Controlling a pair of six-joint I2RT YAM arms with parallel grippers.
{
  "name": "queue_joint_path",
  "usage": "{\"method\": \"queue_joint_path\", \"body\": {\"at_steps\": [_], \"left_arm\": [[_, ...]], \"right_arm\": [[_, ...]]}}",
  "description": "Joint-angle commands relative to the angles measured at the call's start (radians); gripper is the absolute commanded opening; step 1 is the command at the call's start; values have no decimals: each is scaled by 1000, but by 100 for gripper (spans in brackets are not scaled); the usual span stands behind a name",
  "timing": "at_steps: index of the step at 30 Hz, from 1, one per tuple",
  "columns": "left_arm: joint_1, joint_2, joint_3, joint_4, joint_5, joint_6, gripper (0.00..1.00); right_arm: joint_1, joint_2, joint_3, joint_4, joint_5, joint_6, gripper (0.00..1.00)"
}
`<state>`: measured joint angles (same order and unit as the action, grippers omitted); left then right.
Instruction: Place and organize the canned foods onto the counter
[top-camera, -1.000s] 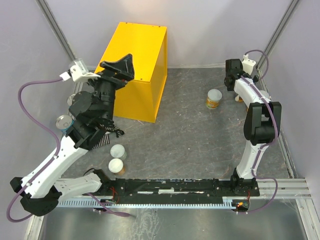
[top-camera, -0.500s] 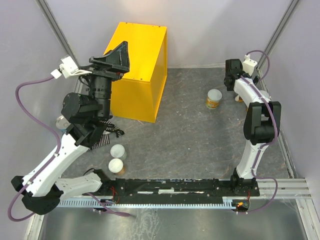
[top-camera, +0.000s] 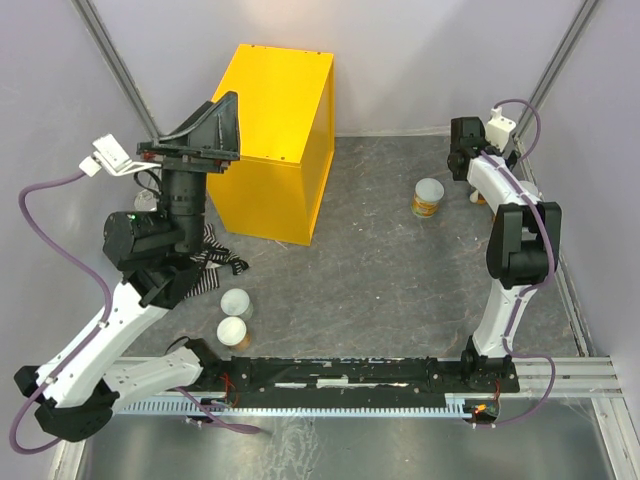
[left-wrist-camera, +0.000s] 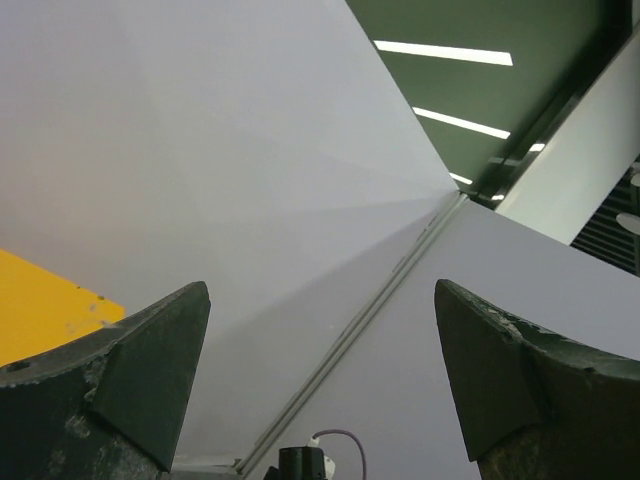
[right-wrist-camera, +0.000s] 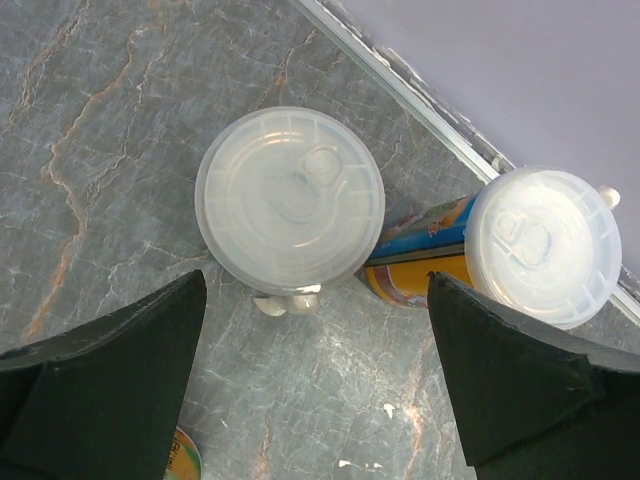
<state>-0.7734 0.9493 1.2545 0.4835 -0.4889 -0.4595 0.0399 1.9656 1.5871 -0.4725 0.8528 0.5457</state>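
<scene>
The counter (top-camera: 275, 140), a big yellow box, stands at the back left, and a corner of the counter (left-wrist-camera: 40, 310) shows in the left wrist view. My left gripper (top-camera: 205, 125) is raised beside it, open and empty, and the left gripper (left-wrist-camera: 320, 300) points up at the wall. My right gripper (top-camera: 465, 155) hangs open at the back right. Below the right gripper (right-wrist-camera: 316, 290) stand two cans, one pale-lidded (right-wrist-camera: 290, 200) and one with an orange-blue label (right-wrist-camera: 545, 245). An orange can (top-camera: 429, 197) stands mid-right. Two white-lidded cans (top-camera: 237, 302) (top-camera: 232, 332) stand near the front left.
A black-and-white striped cloth (top-camera: 215, 262) lies under the left arm. Grey walls close in the back and both sides. The metal rail (top-camera: 350, 385) with the arm bases runs along the near edge. A sliver of another can (right-wrist-camera: 185, 455) shows at the bottom left of the right wrist view.
My left arm has lifted and swung left, tipping its open gripper upward. The silver-topped tin seen at the left earlier is now behind the arm. The right arm has not moved.
</scene>
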Motion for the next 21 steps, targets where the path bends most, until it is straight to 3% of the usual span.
{"method": "queue_joint_path", "body": {"at_steps": [1,9,21], "left_arm": [[5,-38,-72,34,-102,89,99],[4,-75,-240,-16,-198,101,99],[3,-107,-356,-29,-208,115,99]], "right_arm": [[0,31,63,29,43,19,100],[1,70,110,31,41,28,100],[0,155,227,-57,88,91,100]]}}
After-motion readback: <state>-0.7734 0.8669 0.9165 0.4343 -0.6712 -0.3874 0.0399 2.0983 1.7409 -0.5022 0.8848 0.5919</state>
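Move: About 3 cm ahead and 4 cm to the right of the right hand stands the lidded can it is lining up on, its middle about 5 cm below. A second lidded can by the right wall is some 6 cm back and 7 cm to the right, and the lone can stands about 7 cm back and 16 cm to the left, both at the same depth. From the left hand the first can lies some 27 cm ahead, 55 cm right and 50 cm below. Easing forward about 3 cm after a small sink of 1 cm, the right hand brings its open fingers round towards the lidded can, until one fingertip shows right at the lid's rim; contact can't be told. Meanwhile the empty left hand drops some 15 cm and 4 cm forward towards the yellow box, tipping about 15 degrees downward and swinging some 10 degrees counter-clockwise, fingers wide open. ##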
